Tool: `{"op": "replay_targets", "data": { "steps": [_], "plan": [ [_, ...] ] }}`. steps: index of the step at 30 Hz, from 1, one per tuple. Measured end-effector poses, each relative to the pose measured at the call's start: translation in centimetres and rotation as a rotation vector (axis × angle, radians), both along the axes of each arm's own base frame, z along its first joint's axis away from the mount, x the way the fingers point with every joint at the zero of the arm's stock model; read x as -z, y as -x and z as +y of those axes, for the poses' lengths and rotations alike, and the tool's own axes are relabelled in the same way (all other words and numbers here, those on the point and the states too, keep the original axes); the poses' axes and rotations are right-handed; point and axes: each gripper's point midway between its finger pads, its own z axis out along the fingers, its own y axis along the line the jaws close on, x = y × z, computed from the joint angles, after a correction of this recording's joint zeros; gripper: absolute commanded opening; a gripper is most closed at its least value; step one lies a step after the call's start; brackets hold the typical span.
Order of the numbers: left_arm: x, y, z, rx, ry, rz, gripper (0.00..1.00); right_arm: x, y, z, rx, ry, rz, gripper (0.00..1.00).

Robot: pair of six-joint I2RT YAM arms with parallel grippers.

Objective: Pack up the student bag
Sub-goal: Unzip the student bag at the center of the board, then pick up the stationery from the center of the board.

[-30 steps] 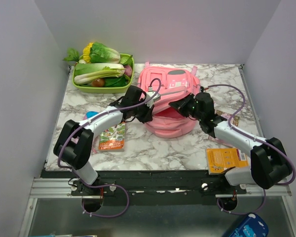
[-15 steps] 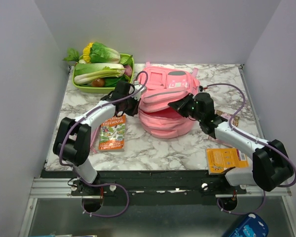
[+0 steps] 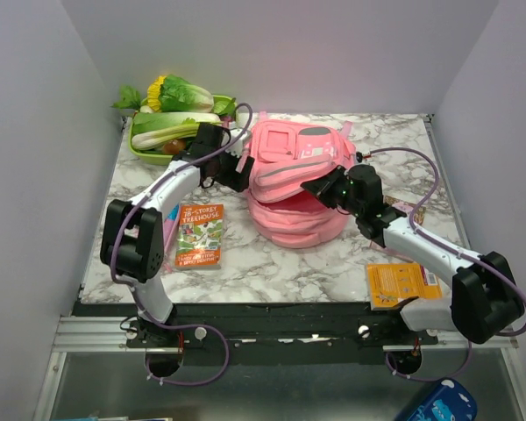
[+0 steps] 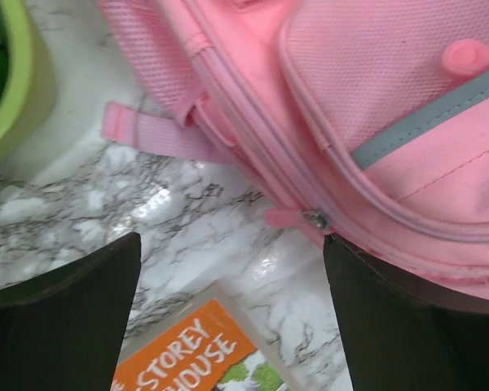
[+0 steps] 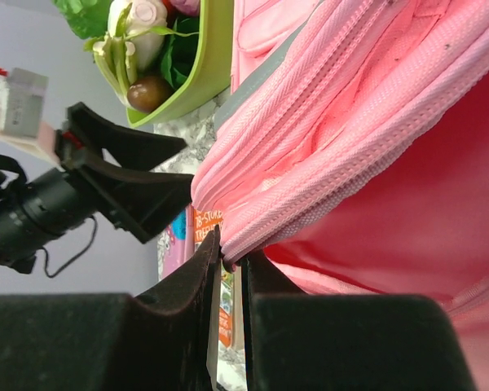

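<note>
The pink student bag (image 3: 298, 175) lies in the middle of the table with its upper flap raised on the right side. My right gripper (image 3: 314, 186) is shut on the flap's zip edge (image 5: 253, 232), pinched between the fingertips (image 5: 232, 248). My left gripper (image 3: 237, 167) hovers at the bag's left side, open with nothing between its fingers (image 4: 230, 244). Below it I see bare marble, a zip puller (image 4: 314, 218) and a pink strap (image 4: 147, 134).
A "Storey Treehouse" book (image 3: 200, 234) lies left of the bag, in front of and slightly left of my left gripper (image 4: 187, 358). A green tray (image 3: 149, 156) of vegetables stands at the back left. An orange booklet (image 3: 403, 283) lies near the front right edge.
My left gripper has let go of the bag's flap, opened, and pulled back to the left. The flap has sagged lower. My right gripper still holds the zip edge.
</note>
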Motion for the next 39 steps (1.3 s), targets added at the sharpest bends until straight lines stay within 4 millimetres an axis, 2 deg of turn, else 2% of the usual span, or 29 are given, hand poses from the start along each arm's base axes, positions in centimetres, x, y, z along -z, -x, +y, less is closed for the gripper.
{"op": "replay_targets", "data": {
  "steps": [2,4,7,8,10,13,16,20,22,25,27,31,34,39],
  "plan": [
    [-1.2,-0.4,1.3,-0.015,0.005,-0.019,0.99,0.0,0.0,-0.1,0.0,0.009,-0.003,0.01],
    [-2.2,0.0,3.5,-0.04,-0.004,-0.025,0.99,0.2,0.0,-0.2,0.0,0.023,-0.005,0.01],
    [-3.8,1.5,8.4,-0.101,-0.033,-0.044,0.99,0.4,0.1,-0.3,0.001,0.035,-0.005,0.01],
    [-4.1,2.2,9.8,-0.115,-0.049,-0.05,0.99,0.4,0.0,-0.3,0.001,0.036,-0.006,0.01],
    [-4.8,4.3,13.9,-0.174,-0.098,-0.063,0.99,0.4,0.0,-0.3,-0.001,0.038,-0.008,0.01],
    [-4.6,6.9,17.5,-0.228,-0.157,-0.042,0.99,0.4,0.0,-0.3,-0.003,0.04,-0.01,0.01],
    [-3.7,9.1,21.9,-0.317,-0.202,-0.005,0.99,0.4,0.0,-0.3,-0.004,0.042,-0.013,0.01],
    [-2.7,10.7,27.7,-0.457,-0.223,0.043,0.99,0.3,0.0,-0.2,-0.005,0.042,-0.014,0.01],
    [-2.0,11.1,29.2,-0.475,-0.201,0.081,0.99,0.3,0.0,-0.2,-0.006,0.042,-0.015,0.01],
    [0.7,10.7,30.6,-0.441,-0.115,0.203,0.99,0.3,0.1,-0.1,-0.017,0.043,-0.016,0.01],
    [2.6,10.4,30.9,-0.397,-0.051,0.286,0.99,0.3,0.2,-0.1,-0.021,0.043,-0.016,0.01],
    [6.7,11.4,29.4,-0.283,0.072,0.448,0.99,0.2,0.2,-0.1,-0.021,0.042,-0.019,0.01],
    [7.3,12.5,28.1,-0.226,0.131,0.496,0.99,0.2,0.2,-0.1,-0.021,0.042,-0.02,0.01],
    [7.4,12.5,27.5,-0.17,0.152,0.479,0.99,0.1,0.2,-0.1,-0.022,0.041,-0.021,0.01]
  ]
}}
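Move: The pencil case lies about 25 cm to the left of my empty left hand, roughly 15 cm back and 10 cm lower, mostly under the forearm. The Treehouse book is some 13 cm left and 17 cm back of that hand, the vegetable basket 18 cm left and 14 cm ahead, and the pink bag's middle about 16 cm to its right, level with it. From my right hand, which has the bag's flap, the pencil case is roughly 45 cm left and 14 cm back. With its fingers already open, my left hand leaves the bag's left side, lifting about 5 cm as it sweeps nearly 30 cm left and a dozen back, then sinks steeply over the left edge of the pencil case, coming slightly back to the right and tipping its fingers some 25 degrees further down; they stay wide open. My right hand stays put, keeping its pinch on the bag's flap. ##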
